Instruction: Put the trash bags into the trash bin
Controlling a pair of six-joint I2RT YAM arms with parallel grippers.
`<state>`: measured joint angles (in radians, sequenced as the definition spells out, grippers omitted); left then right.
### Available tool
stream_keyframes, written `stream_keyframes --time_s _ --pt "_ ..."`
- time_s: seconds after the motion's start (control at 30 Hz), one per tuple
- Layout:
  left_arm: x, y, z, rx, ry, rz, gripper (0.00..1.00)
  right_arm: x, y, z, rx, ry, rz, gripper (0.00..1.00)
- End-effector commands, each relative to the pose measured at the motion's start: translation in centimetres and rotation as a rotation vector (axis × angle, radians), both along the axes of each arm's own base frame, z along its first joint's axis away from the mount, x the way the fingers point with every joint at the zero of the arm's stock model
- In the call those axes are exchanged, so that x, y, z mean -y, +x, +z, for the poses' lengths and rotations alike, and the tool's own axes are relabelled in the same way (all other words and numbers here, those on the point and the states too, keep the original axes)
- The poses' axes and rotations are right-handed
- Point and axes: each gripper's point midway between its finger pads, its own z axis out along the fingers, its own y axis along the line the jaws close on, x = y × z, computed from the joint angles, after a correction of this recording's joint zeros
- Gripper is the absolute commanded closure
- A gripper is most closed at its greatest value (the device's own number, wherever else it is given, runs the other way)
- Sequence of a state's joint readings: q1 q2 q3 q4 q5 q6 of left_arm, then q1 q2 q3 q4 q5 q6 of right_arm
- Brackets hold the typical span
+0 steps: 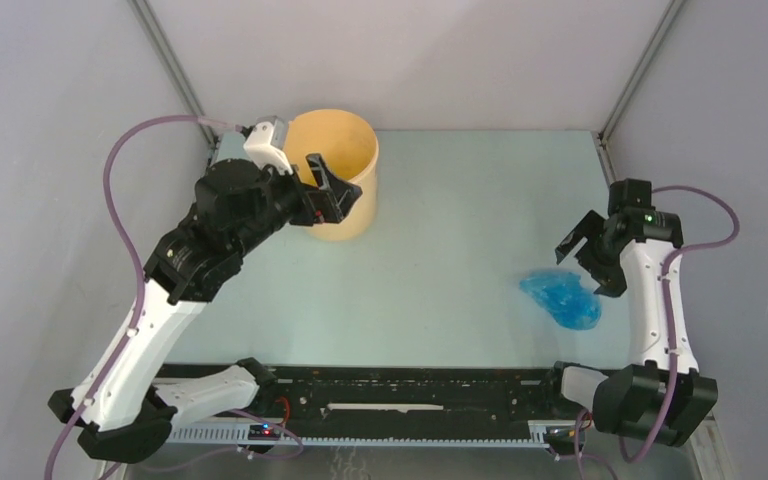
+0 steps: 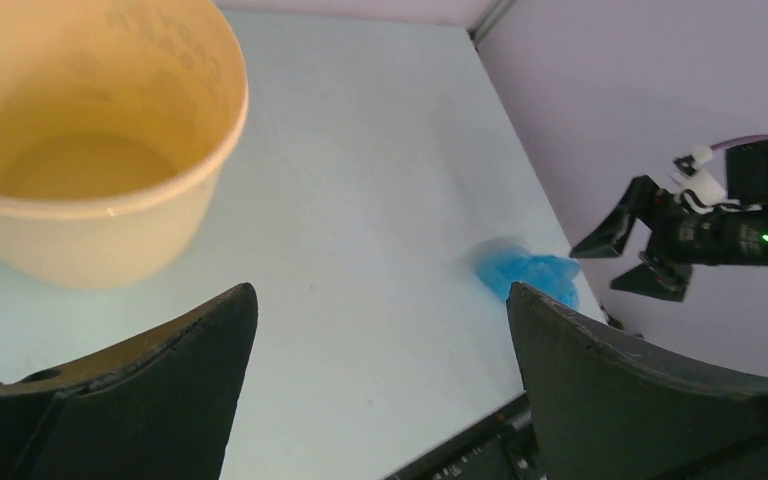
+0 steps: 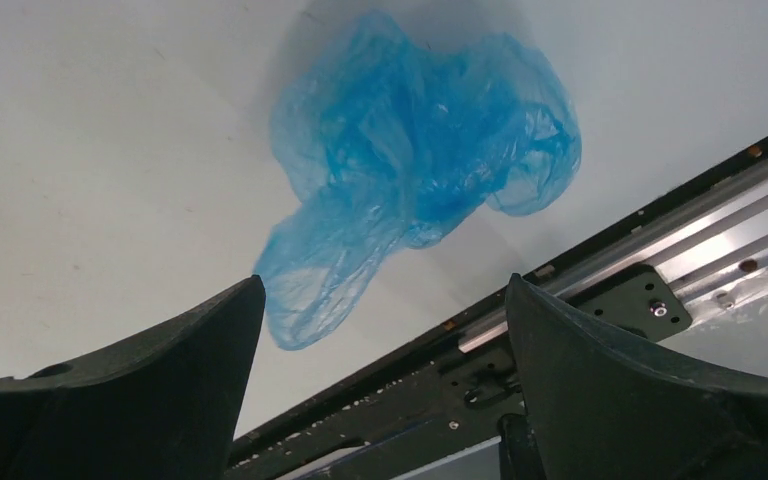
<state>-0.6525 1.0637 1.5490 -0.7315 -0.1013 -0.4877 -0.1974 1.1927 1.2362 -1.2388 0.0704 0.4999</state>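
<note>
A crumpled translucent blue trash bag [image 1: 562,298] lies on the table at the right, near the front edge; it also shows as the bag [image 3: 415,170] below the right wrist and as a small blue heap [image 2: 528,272] in the left wrist view. My right gripper [image 1: 590,260] hovers just above and right of it, open and empty. The pale yellow trash bin [image 1: 345,165] stands upright at the back left, its inside [image 2: 70,160] bare. My left gripper [image 1: 332,190] is open over the bin's near rim, holding nothing.
A black rail [image 1: 410,390] runs along the table's front edge, close to the bag. Grey walls close in both sides and the back. The right arm [image 2: 720,225] shows across the table from the left wrist.
</note>
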Motion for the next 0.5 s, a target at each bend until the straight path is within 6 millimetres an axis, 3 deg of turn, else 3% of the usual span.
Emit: stream_keyframes --time_s 0.0,0.13,0.2,0.3,0.47 --pt "1.3 -2.3 -0.5 -0.032 -0.146 -0.077 0.00 -0.2 1.7 -0.9 0.096 0.008 0.032 0.02" --pt "1.5 -3.9 -1.9 -0.086 -0.182 -0.107 0.00 -3.6 3.3 -2.6 0.077 0.149 0.158 0.21" --pt "1.5 -4.3 -2.5 -0.104 -0.186 -0.109 0.00 -5.5 3.3 -2.7 0.071 0.166 0.248 0.37" --pt "1.4 -4.0 -4.8 -0.160 -0.174 -0.071 0.00 -8.8 3.0 -2.5 0.083 0.150 0.405 0.70" --pt "2.6 -3.3 -6.8 -0.274 -0.202 -0.036 0.04 -12.4 2.2 -2.4 0.098 0.142 0.589 1.00"
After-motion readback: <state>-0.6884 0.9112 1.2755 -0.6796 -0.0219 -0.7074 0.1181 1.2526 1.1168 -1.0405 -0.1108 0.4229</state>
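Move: The blue trash bag lies almost under the open right hand: its middle about 2 cm ahead, level sideways and some 8 cm below, with a loose tail just beneath the fingers. The trash bin stands far off, roughly 20 cm ahead and 50 cm to the left of the right hand. From the left hand the bag is level in the forward direction, about 45 cm to the right and some 31 cm below. Dipping some 3.5 cm towards the bag, the right hand then sweeps left about 10 cm, drifting slightly forward, while it turns roughly 25 degrees counter-clockwise and shuts its wide-open fingers, pinching the bag's loose tail at the tips. The left hand, empty and still open, sinks nearly 6 cm and draws back about 4 cm, away from the bin. ##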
